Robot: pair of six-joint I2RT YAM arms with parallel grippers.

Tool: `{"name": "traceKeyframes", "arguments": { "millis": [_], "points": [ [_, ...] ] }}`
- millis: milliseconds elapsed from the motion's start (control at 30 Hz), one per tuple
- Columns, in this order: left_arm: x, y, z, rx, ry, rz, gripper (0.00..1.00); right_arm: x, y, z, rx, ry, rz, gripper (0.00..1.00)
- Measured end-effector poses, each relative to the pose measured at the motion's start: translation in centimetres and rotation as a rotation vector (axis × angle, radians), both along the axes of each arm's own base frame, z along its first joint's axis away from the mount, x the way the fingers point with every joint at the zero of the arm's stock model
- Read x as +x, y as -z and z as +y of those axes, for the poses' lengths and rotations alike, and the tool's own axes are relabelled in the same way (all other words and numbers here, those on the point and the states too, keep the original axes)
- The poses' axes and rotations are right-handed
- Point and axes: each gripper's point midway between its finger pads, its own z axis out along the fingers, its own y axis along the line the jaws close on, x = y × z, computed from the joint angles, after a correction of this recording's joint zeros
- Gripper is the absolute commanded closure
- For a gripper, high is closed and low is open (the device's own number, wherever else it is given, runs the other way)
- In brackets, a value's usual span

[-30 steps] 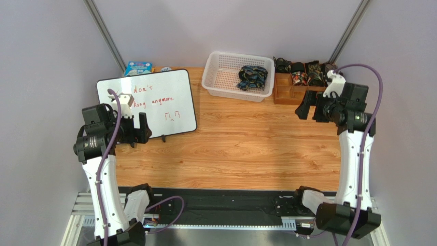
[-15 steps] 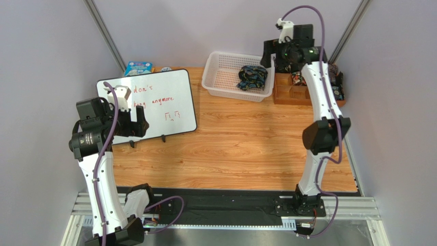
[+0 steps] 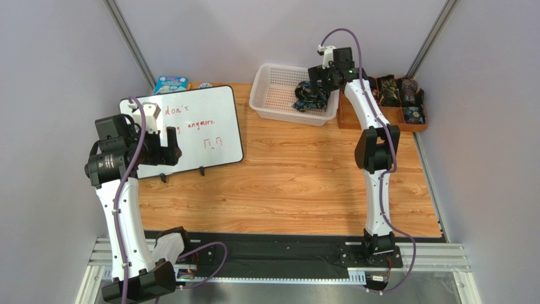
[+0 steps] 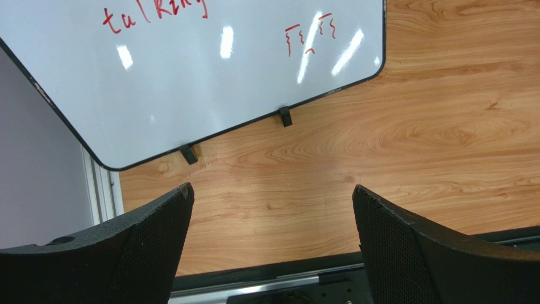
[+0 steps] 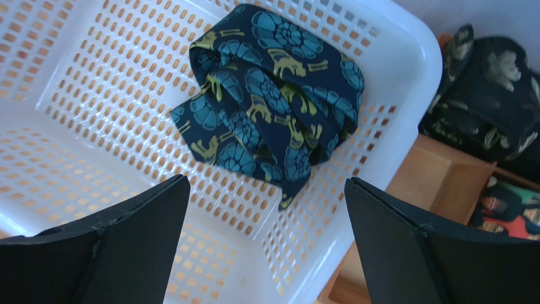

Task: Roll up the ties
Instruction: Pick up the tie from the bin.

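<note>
A bunched dark tie (image 5: 272,107) with teal and yellow print lies in the white perforated basket (image 5: 95,133) at the back of the table, its pointed end toward the basket's near corner. The same tie (image 3: 310,95) shows in the top view. My right gripper (image 3: 315,77) hangs over the basket's right part, a little above the tie, open and empty (image 5: 266,190). Several rolled ties (image 3: 398,92) sit in a wooden tray at the back right. My left gripper (image 3: 172,147) is open and empty over the table's left side (image 4: 272,196), by the whiteboard's near edge.
A whiteboard (image 3: 190,126) with red writing leans on the left of the table. The wooden compartment tray (image 3: 355,117) stands right of the basket. A blue packet (image 3: 170,83) lies at the back left. Bare wooden tabletop (image 3: 298,183) fills the middle.
My right arm has swung from the right side up and left, ending stretched over the basket above the tie. The left arm has shifted only slightly.
</note>
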Motion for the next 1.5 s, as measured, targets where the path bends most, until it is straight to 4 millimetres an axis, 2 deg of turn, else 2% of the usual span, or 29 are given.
{"name": "traceKeyframes", "arguments": {
  "millis": [233, 400, 533, 600, 633, 700, 733, 800, 833, 967, 1033, 1100, 1233, 1267, 1333, 1400, 1433, 1500],
  "points": [
    [-0.5, 0.4, 0.0, 0.001, -0.001, 0.025, 0.0, 2.5, 3.0, 1.7, -0.184, -0.04, -0.099, 0.0],
    [-0.8, 0.7, 0.0, 0.005, -0.002, 0.045, 0.01, 3.6, 6.4, 2.8, -0.284, -0.065, -0.113, 0.0],
    [-1.0, 1.0, 0.0, 0.003, -0.002, 0.055, 0.01, 4.0, 9.1, 2.4, -0.337, -0.07, -0.097, 0.04],
    [-1.1, 1.0, 0.0, 0.004, -0.002, 0.054, 0.01, 4.2, 10.1, 1.9, -0.36, -0.067, -0.09, 0.15],
    [-1.2, 0.9, 0.0, 0.005, -0.002, 0.053, 0.01, 4.3, 10.4, 1.8, -0.371, -0.065, -0.092, 0.32],
    [-1.3, 0.9, -0.1, 0.007, -0.001, 0.049, 0.01, 4.7, 10.6, 1.5, -0.392, -0.061, -0.106, 0.52],
    [-1.3, 0.8, -0.1, 0.008, -0.002, 0.048, 0.0, 4.9, 10.5, 1.4, -0.401, -0.056, -0.115, 0.71],
    [-1.4, 0.8, 0.0, 0.012, -0.003, 0.045, 0.01, 5.1, 10.3, 1.2, -0.414, -0.05, -0.124, 0.85],
    [-1.5, 0.7, 0.0, 0.015, -0.003, 0.043, 0.01, 5.2, 10.0, 1.1, -0.417, -0.041, -0.132, 1.0],
    [-1.8, 0.4, -0.1, 0.027, -0.001, 0.025, 0.01, 5.5, 8.3, 1.0, -0.403, -0.014, -0.161, 1.0],
    [-2.0, 0.1, -0.2, 0.031, 0.002, 0.011, 0.01, 5.3, 6.4, 1.0, -0.38, 0.001, -0.179, 1.0],
    [-2.3, -0.2, -0.4, 0.032, 0.007, -0.01, 0.0, 4.7, 2.8, 1.0, -0.335, 0.019, -0.213, 1.0],
    [-2.5, -1.2, -1.5, 0.011, 0.052, -0.083, 0.01, 1.8, -7.8, 0.4, -0.225, 0.05, -0.332, 1.0],
    [-2.5, -1.6, -1.9, 0.005, 0.068, -0.11, 0.01, 0.4, -11.3, 0.0, -0.191, 0.057, -0.374, 1.0],
    [-2.5, -2.5, -2.7, -0.009, 0.107, -0.165, 0.01, -2.3, -17.1, -0.9, -0.131, 0.077, -0.452, 1.0],
    [-2.5, -3.5, -3.6, -0.022, 0.15, -0.222, 0.01, -6.0, -22.8, -2.6, -0.068, 0.1, -0.53, 1.0],
    [-2.5, -4.1, -4.1, -0.027, 0.172, -0.257, 0.01, -7.6, -25.1, -3.6, -0.043, 0.119, -0.565, 1.0],
    [-2.5, -5.2, -4.8, -0.035, 0.213, -0.314, 0.01, -10.6, -28.1, -5.6, -0.008, 0.154, -0.61, 1.0]
  ]
}}
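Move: The dark patterned tie lies bunched in the white bin, some 5 cm ahead of my right hand, 2 cm to its left and 11 cm below. The bin's middle is about 6 cm ahead and 6 cm left of that hand; the wooden box stands roughly 21 cm to its right and 2 cm ahead, also low. From my left hand the tie is about 42 cm ahead, 35 cm right and 23 cm down. I sink my open right hand about 10 cm and 5 cm forward into the bin, rolling it left side down, and pinch the tie. Then I pull it up nearly 40 cm, fast, drawing back some 15 cm and a little right while the fingertips tip upward. My empty left hand eases back, then late on rises and shifts right about 5 cm, turning clockwise, fingers open. ##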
